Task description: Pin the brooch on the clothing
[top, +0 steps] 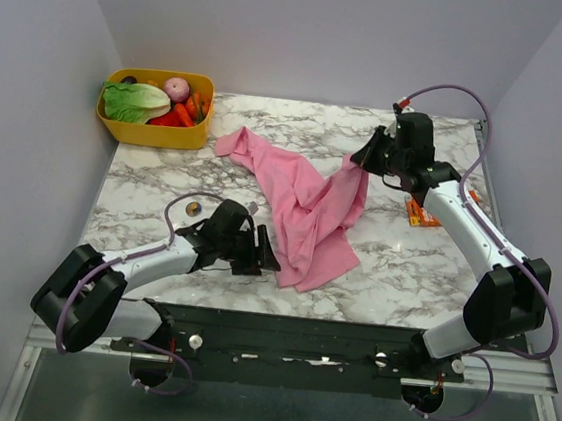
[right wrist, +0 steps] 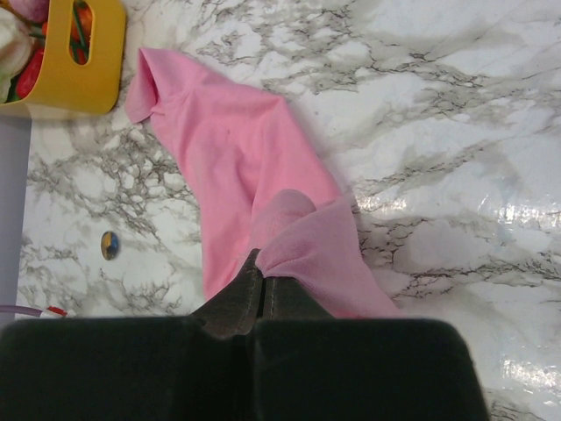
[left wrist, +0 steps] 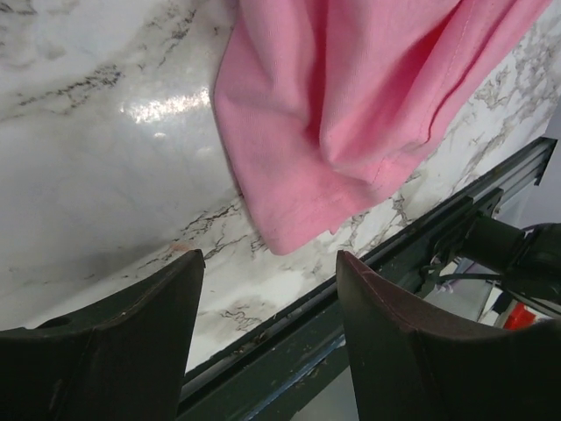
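The clothing [top: 301, 208] is a pink T-shirt lying crumpled across the middle of the marble table. My right gripper [top: 359, 164] is shut on a fold at its right side and holds that fold lifted; in the right wrist view the closed fingertips [right wrist: 250, 285] pinch pink cloth [right wrist: 307, 250]. The brooch [top: 193, 207], a small round gold disc, lies on bare marble left of the shirt, apart from both grippers, and also shows in the right wrist view [right wrist: 110, 245]. My left gripper [top: 268, 257] stands open just short of the shirt's near-left hem [left wrist: 289, 232], with nothing between its fingers [left wrist: 158, 298].
A yellow bin [top: 119, 125] of vegetables stands at the far left corner. An orange packet [top: 421, 216] lies under the right arm. The table's near edge and black rail [left wrist: 421, 254] run just below the left gripper.
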`<state>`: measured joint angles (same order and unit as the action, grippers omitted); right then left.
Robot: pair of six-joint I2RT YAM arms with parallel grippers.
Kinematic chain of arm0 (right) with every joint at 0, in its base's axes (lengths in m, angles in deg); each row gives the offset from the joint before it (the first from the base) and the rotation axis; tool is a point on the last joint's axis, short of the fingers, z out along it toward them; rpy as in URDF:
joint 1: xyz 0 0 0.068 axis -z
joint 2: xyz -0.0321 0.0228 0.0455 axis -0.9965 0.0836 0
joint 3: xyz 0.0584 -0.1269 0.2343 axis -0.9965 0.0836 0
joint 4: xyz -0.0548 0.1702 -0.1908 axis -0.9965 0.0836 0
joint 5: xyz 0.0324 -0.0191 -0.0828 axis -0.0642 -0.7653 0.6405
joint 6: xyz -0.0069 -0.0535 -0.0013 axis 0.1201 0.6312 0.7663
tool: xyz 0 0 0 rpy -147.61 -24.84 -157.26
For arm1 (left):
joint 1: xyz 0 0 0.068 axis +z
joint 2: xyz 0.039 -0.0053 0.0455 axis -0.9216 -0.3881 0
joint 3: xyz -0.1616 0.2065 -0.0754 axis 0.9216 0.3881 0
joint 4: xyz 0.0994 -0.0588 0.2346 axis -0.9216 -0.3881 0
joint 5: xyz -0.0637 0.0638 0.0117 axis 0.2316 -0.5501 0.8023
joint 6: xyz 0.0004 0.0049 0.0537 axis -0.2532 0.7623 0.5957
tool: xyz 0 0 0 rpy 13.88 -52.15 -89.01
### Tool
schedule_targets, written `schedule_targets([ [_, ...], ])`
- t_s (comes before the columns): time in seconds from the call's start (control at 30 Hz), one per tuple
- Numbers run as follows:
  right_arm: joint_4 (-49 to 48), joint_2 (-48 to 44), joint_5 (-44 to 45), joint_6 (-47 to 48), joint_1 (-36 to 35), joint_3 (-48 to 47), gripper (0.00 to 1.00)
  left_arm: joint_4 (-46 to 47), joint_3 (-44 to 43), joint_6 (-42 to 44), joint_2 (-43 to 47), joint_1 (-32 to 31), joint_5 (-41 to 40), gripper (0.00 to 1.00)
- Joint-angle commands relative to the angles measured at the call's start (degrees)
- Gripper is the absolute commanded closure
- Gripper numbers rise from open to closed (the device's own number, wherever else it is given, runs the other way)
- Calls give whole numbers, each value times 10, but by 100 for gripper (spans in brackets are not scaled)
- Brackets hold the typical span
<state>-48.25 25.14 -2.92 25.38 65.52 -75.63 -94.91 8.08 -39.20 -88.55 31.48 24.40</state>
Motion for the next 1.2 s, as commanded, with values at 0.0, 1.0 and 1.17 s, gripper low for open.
schedule_targets([
  [0.0, -20, -12, 2, 10, 7, 9, 100, 1, 1, -43, -22, -25, 36, 30],
  [1.0, -56, -53, -64, 17, 69, 89, 100, 33, -68, -70, -142, -77, -123, 100],
  [1.17, -56, -92, -97, 30, 73, 81, 100, -116, -183, 29, -41, -56, -226, 100],
])
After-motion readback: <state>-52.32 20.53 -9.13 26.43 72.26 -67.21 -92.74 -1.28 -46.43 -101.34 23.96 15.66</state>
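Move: The clothing's near-left corner, lying flat, is about 5 cm to the right of the open left fingers, some 3 cm back and 5 cm lower. The brooch lies roughly 20 cm left of that hand and 9 cm farther out; the table's near edge is about 13 cm straight back. From the right hand, holding the clothing's raised far part, that corner lies some 25 cm back, 15 cm left and 21 cm below. Left hand dips about 5 cm right, pinches the near-left corner, starts forward-up; right hand, still gripping, shifts right. ##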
